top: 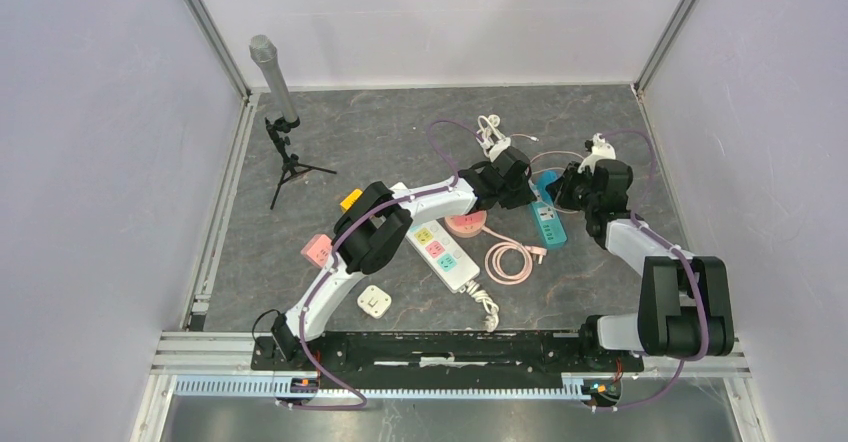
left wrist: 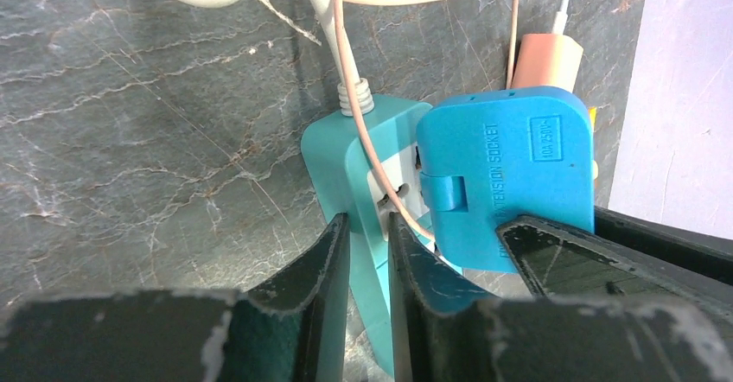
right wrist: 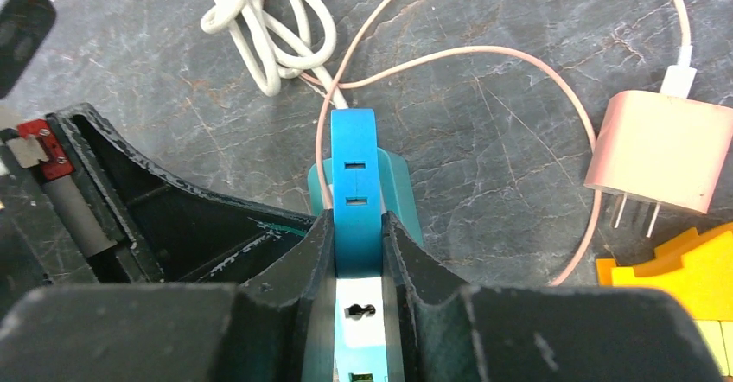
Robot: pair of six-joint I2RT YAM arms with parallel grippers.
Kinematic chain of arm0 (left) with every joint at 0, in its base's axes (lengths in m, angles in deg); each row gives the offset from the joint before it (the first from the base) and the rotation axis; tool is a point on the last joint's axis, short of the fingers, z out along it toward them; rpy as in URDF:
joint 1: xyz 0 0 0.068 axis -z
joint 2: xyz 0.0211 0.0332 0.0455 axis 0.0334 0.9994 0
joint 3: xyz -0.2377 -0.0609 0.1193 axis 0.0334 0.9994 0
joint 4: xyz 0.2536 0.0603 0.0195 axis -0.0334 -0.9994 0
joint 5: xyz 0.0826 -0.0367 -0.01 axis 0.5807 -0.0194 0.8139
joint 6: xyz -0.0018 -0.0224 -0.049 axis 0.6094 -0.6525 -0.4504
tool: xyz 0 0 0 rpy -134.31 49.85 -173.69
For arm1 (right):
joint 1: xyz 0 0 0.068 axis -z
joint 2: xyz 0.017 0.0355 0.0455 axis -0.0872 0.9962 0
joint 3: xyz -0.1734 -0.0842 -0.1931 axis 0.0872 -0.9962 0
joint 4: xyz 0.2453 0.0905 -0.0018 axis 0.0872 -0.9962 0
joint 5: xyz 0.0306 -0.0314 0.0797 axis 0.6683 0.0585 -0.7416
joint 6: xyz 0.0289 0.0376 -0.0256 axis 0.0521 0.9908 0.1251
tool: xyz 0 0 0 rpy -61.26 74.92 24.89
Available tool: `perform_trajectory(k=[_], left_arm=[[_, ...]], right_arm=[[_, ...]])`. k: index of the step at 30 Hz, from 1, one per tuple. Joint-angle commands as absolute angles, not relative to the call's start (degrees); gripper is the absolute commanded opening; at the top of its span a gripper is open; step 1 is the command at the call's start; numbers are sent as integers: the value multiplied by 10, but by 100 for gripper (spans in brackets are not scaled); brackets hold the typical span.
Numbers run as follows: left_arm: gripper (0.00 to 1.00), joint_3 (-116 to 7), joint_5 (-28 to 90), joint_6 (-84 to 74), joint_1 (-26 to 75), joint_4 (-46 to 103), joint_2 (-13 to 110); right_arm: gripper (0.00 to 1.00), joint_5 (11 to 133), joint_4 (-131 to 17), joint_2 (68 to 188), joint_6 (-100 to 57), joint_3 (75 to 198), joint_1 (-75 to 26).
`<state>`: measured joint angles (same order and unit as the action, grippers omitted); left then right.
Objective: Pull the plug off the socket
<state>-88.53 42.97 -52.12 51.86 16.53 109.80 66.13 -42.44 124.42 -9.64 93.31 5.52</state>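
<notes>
A blue block marked "extension socket" (left wrist: pixel 510 166) stands pressed against a teal body (left wrist: pixel 333 153) that has a white cord running from its top. My left gripper (left wrist: pixel 370 222) is shut on the teal body's edge. In the right wrist view, my right gripper (right wrist: pixel 357 218) is shut on the sides of the blue socket (right wrist: pixel 354 140), with the teal body (right wrist: pixel 399 187) behind it. From above, both grippers (top: pixel 515 187) (top: pixel 580 187) meet over the teal-blue strip (top: pixel 548 222). The joint between the two pieces is hidden.
A thin pink cable runs across the teal piece to a pink charger (right wrist: pixel 661 153). A coiled white cord (right wrist: pixel 268 28) lies beyond it and a yellow block (right wrist: pixel 674 270) beside it. Nearer the arm bases are a white power strip (top: pixel 445 254), a pink cable coil (top: pixel 510 260) and a white adaptor (top: pixel 374 301). A microphone tripod (top: pixel 285 132) stands far left.
</notes>
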Motion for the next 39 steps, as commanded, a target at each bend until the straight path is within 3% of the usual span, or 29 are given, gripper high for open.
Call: perform_trajectory(k=[1, 13, 20, 24, 32, 35, 39], left_arm=[[25, -875, 431, -528, 527, 96, 1110], [24, -876, 432, -524, 527, 93, 1110], [26, -875, 404, -478, 527, 137, 1087], [33, -881, 398, -444, 527, 138, 1052], [52, -876, 394, -397, 526, 106, 971], [60, -873, 394, -372, 527, 92, 935], [68, -845, 417, -330, 524, 72, 881]], right_arm=[[0, 595, -384, 1240, -58, 959, 68], [0, 590, -371, 1212, -59, 951, 80], [0, 702, -396, 1155, -79, 949, 86], [0, 768, -428, 1167, -73, 960, 91], [0, 728, -454, 1251, -70, 989, 99], [6, 722, -456, 1271, -71, 991, 101], [24, 720, -466, 1300, -74, 1001, 104]])
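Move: The right gripper already holds the blue plug, its middle about 1 cm ahead of the finger pads, over the far socket of the teal strip; the strip's middle is some 5 cm back and 5 below. The bare spot to reach is about 5 cm right, 1 ahead and 6 below; the pink charger stands 11 right and 4 ahead, 4 below. From the left gripper, the strip's middle is about 3 cm back, 3 right and 1 below, the plug 3 ahead, 4 right and 2 up. Keep the left fingers on the strip's left side while the right gripper, still pinching the blue plug, eases it up, rolling slightly, then lifts faster to about 5.5 cm. Swing it right, turning some 10 degrees clockwise, and sink beside the strip to slightly below the starting height. As the right hand lifts, open the left fingers, draw back a little off the strip and rise about 10 cm. ##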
